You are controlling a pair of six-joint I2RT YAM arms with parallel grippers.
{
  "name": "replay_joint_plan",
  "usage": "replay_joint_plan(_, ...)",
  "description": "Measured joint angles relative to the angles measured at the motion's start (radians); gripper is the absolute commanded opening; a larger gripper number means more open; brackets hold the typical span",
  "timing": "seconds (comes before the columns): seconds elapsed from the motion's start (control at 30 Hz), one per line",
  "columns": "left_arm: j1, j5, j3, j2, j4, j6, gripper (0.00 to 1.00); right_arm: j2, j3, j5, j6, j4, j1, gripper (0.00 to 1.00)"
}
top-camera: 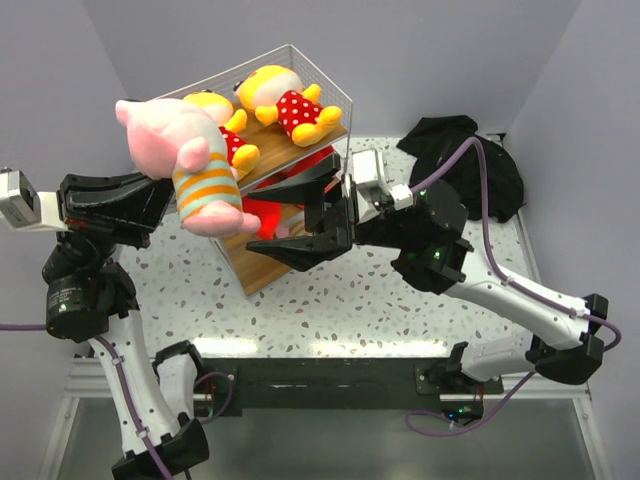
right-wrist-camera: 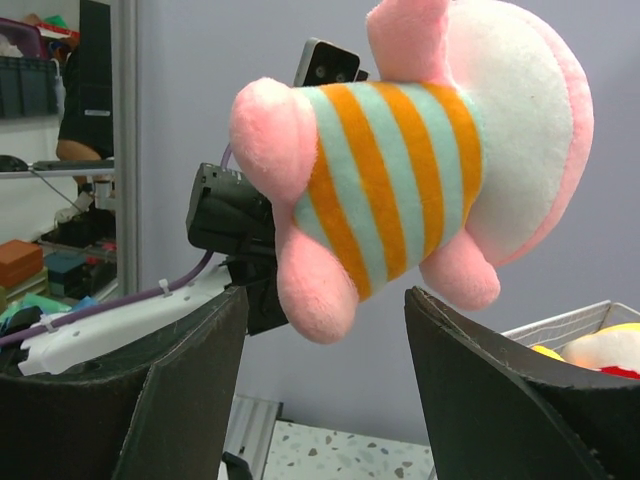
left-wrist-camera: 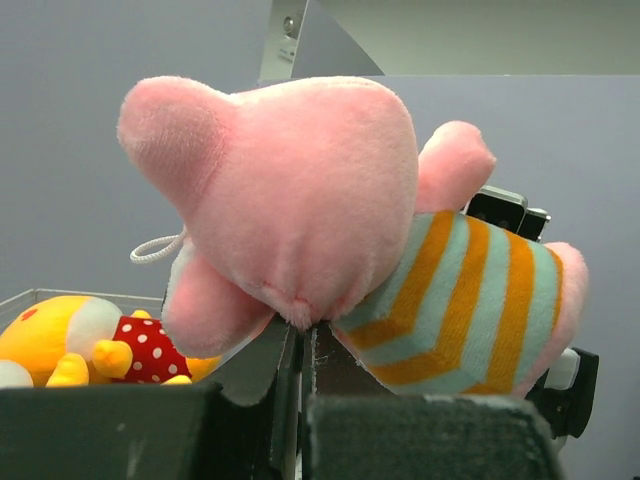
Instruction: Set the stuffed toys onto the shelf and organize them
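Note:
A pink stuffed toy [top-camera: 190, 165] in an orange-and-mint striped top hangs in the air in front of the shelf's [top-camera: 262, 268] upper left. My left gripper [left-wrist-camera: 303, 335] is shut on a pinch of its pink fabric [left-wrist-camera: 300, 190] from below. My right gripper [top-camera: 265, 220] is open just right of it. In the right wrist view the toy [right-wrist-camera: 400, 170] hangs over the gap between the fingers [right-wrist-camera: 180, 380], its feet apart from them. Two yellow dolls [top-camera: 222, 125] [top-camera: 290, 105] in red dotted outfits lie on the top board. A red toy [top-camera: 310, 160] shows on the board below.
A black cloth heap [top-camera: 470, 160] lies at the back right of the speckled table [top-camera: 340, 300]. The shelf's white wire frame [top-camera: 330, 80] rises around the top board. Grey walls close in at the back and on both sides.

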State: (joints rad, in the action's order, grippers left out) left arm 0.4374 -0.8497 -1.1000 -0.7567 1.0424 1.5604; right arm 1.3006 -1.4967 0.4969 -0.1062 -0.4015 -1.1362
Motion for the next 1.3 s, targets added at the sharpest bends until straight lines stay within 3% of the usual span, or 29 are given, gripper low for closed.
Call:
replay_joint_plan(0.27, 0.000, 0.012, 0.056, 0.020, -0.003, 0.000, 0.00, 0.039, 0.000, -0.037, -0.020, -0.043, -0.003, 0.65)
replay_joint_plan(0.33, 0.000, 0.014, 0.060, 0.024, -0.003, 0.000, 0.00, 0.048, 0.000, -0.044, -0.030, -0.055, -0.003, 0.58)
replay_joint_plan(0.43, 0.000, 0.018, 0.063, 0.029, 0.001, 0.000, 0.00, 0.060, 0.000, -0.057, -0.048, -0.079, -0.006, 0.25)
replay_joint_plan(0.47, 0.000, 0.020, 0.063, 0.029, 0.000, 0.000, 0.00, 0.062, 0.000, -0.059, -0.050, -0.087, -0.009, 0.04)
replay_joint_plan(0.5, 0.000, 0.021, 0.064, 0.029, 0.000, 0.000, 0.01, 0.065, 0.000, -0.061, -0.055, -0.094, -0.009, 0.00)
replay_joint_plan(0.53, 0.000, 0.020, 0.064, 0.029, 0.000, 0.001, 0.08, 0.067, -0.001, -0.064, -0.058, -0.102, -0.011, 0.00)
replay_joint_plan(0.57, 0.000, 0.020, 0.064, 0.029, 0.001, 0.001, 0.33, 0.068, -0.002, -0.067, -0.064, -0.109, -0.012, 0.00)
replay_joint_plan(0.67, 0.000, 0.030, 0.069, 0.034, 0.004, -0.002, 0.62, 0.067, -0.002, -0.062, -0.069, -0.131, -0.012, 0.00)
replay_joint_plan(0.87, 0.000, 0.040, 0.057, 0.041, -0.046, -0.012, 0.85, 0.005, 0.002, -0.030, -0.009, -0.067, -0.014, 0.00)
replay_joint_plan(1.07, 0.000, 0.037, -0.108, 0.026, -0.279, -0.111, 0.97, -0.244, 0.084, 0.071, 0.095, 0.134, -0.013, 0.00)
replay_joint_plan(1.3, 0.000, 0.036, -0.280, -0.043, -0.644, -0.384, 1.00, -0.463, 0.121, 0.120, 0.301, 0.468, -0.014, 0.00)
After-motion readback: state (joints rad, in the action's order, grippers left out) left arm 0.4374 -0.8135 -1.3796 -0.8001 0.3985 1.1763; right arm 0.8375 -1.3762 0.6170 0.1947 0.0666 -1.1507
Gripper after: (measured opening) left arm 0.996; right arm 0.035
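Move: The left hand still grips the striped pink toy, whose middle is about 2 cm ahead, 3 cm to the right and 4 cm above its fingertips; from there the near yellow toy on the top shelf lies roughly 21 cm ahead, 1 cm right and 15 cm lower, the far yellow toy 30 cm ahead, 14 cm right and as low. From the right hand, open beside the toy's feet, the pink toy's middle is some 5 cm ahead, 7 cm left and 4 cm higher. The right hand eases about 2 cm left and a little forward onto the pink toy's feet and pinches a leg while the left hand, having sunk 1 cm, keeps hold; only then do the left fingers open wide. The right hand carries the toy some 15 cm right and 8 cm back, away from the shelf, rolling about 15 degrees, as the emptied left hand rises and then goes about 4 cm forward and a bit left, turning counter-clockwise. ##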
